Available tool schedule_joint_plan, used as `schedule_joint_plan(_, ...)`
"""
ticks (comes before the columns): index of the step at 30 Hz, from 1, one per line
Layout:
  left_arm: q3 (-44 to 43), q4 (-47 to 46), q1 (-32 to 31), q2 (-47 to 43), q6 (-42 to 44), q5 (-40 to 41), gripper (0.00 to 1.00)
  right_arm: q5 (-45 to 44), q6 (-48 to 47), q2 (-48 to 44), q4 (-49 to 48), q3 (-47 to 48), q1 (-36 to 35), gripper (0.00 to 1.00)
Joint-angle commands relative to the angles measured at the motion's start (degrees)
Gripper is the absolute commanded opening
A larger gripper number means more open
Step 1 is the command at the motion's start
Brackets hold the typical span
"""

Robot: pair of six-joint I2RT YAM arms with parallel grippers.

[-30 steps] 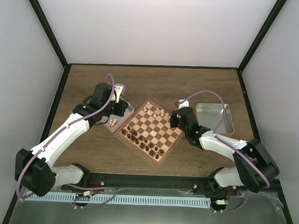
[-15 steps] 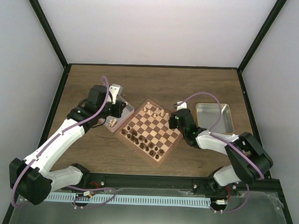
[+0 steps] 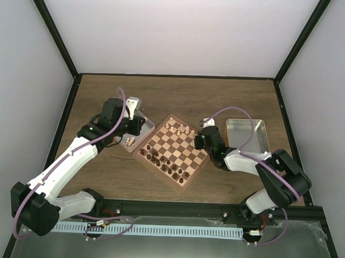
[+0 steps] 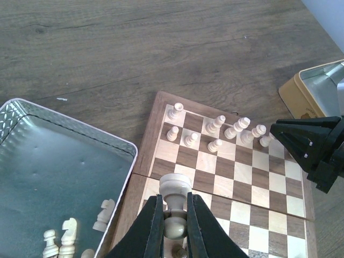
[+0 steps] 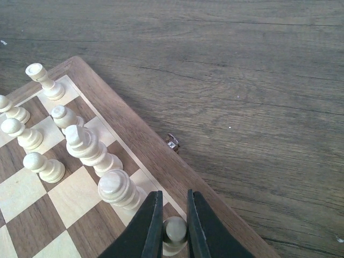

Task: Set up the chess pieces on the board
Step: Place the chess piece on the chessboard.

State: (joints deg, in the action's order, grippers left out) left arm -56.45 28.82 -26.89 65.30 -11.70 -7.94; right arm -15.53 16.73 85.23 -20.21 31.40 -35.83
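Note:
The board [image 3: 181, 146] lies turned like a diamond between the arms. In the left wrist view my left gripper [image 4: 174, 208] is shut on a light beige chess piece [image 4: 175, 189], held base-forward over the board's [image 4: 258, 183] left edge. My right gripper [image 5: 173, 207] is shut on a small beige pawn [image 5: 176, 230] standing on a square beside the board's rim [image 5: 140, 141]. Several beige pieces [image 4: 215, 130] stand in two short rows at the far side of the board. From above, the left gripper [image 3: 140, 125] and right gripper [image 3: 200, 139] flank the board.
A silver tray [image 4: 54, 161] left of the board holds a few loose beige pieces [image 4: 67, 234]. A second tray [image 3: 247, 135] sits to the right. Dark pieces [image 3: 163, 162] stand along the board's near side. A small metal clasp [image 5: 172, 142] sticks out of the rim.
The left arm's elbow has shifted while its gripper stays by the tray corner with the piece. The right gripper has edged slightly left onto the board's right corner.

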Motion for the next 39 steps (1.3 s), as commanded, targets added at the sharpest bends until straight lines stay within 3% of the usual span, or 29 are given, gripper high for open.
schedule_joint_plan(1, 0.46, -0.44, 0.10, -0.25, 0.93, 0.55, 0.04, -1.82, -0.44, 0.20, -0.94, 0.12, -0.59, 0.09)
schedule_joint_plan(22, 0.74, -0.68, 0.19, -1.04, 1.51, -0.27, 0.04, 0.46, 0.96, -2.20, 2.06, 1.23, -0.49, 0.26)
schedule_joint_plan(31, 1.08, -2.33, 0.15, -0.66, 2.27, -8.20, 0.04, 1.29, 7.44, -13.75, 14.02, 6.26, -0.45, 0.41)
schedule_joint_plan(35, 1.80, -5.09, 0.02, -0.97, 2.39, -17.36, 0.04, 11.56, 9.24, -20.48, 20.05, 8.97, -0.41, 0.51)
schedule_joint_plan(39, 2.90, -11.77, -0.41, -2.63, 0.30, -28.43, 0.04, 33.35, 12.81, -24.93, 18.59, 10.84, -0.38, 0.58)
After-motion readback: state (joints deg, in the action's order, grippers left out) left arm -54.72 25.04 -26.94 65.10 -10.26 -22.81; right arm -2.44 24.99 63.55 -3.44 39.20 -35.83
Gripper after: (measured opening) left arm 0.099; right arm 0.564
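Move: The right gripper still holds a white chess piece, already lowered onto its square at the board's far-right edge, the piece's middle about 1 cm below the pads. A tall white piece stands 2 cm to the left and 1 cm farther out, a corner piece 4 cm to the right and 2 cm nearer. The left gripper's white piece hangs some 19 cm to the left, 4 cm back and 14 cm higher. From the left gripper, the right one's piece lies about 19 cm right, 4 cm ahead, 15 cm below. Open the right gripper where it stands until the white chess piece is free, to a bit over half its range, then lift about 13 cm straight up off the board, its left side rolling up some 20 degrees, and finally swing a little left and back towards the left gripper. Late on, bring the left gripper about 4 cm right and slightly back, turning clockwise to meet it, still pinching its own white piece. ##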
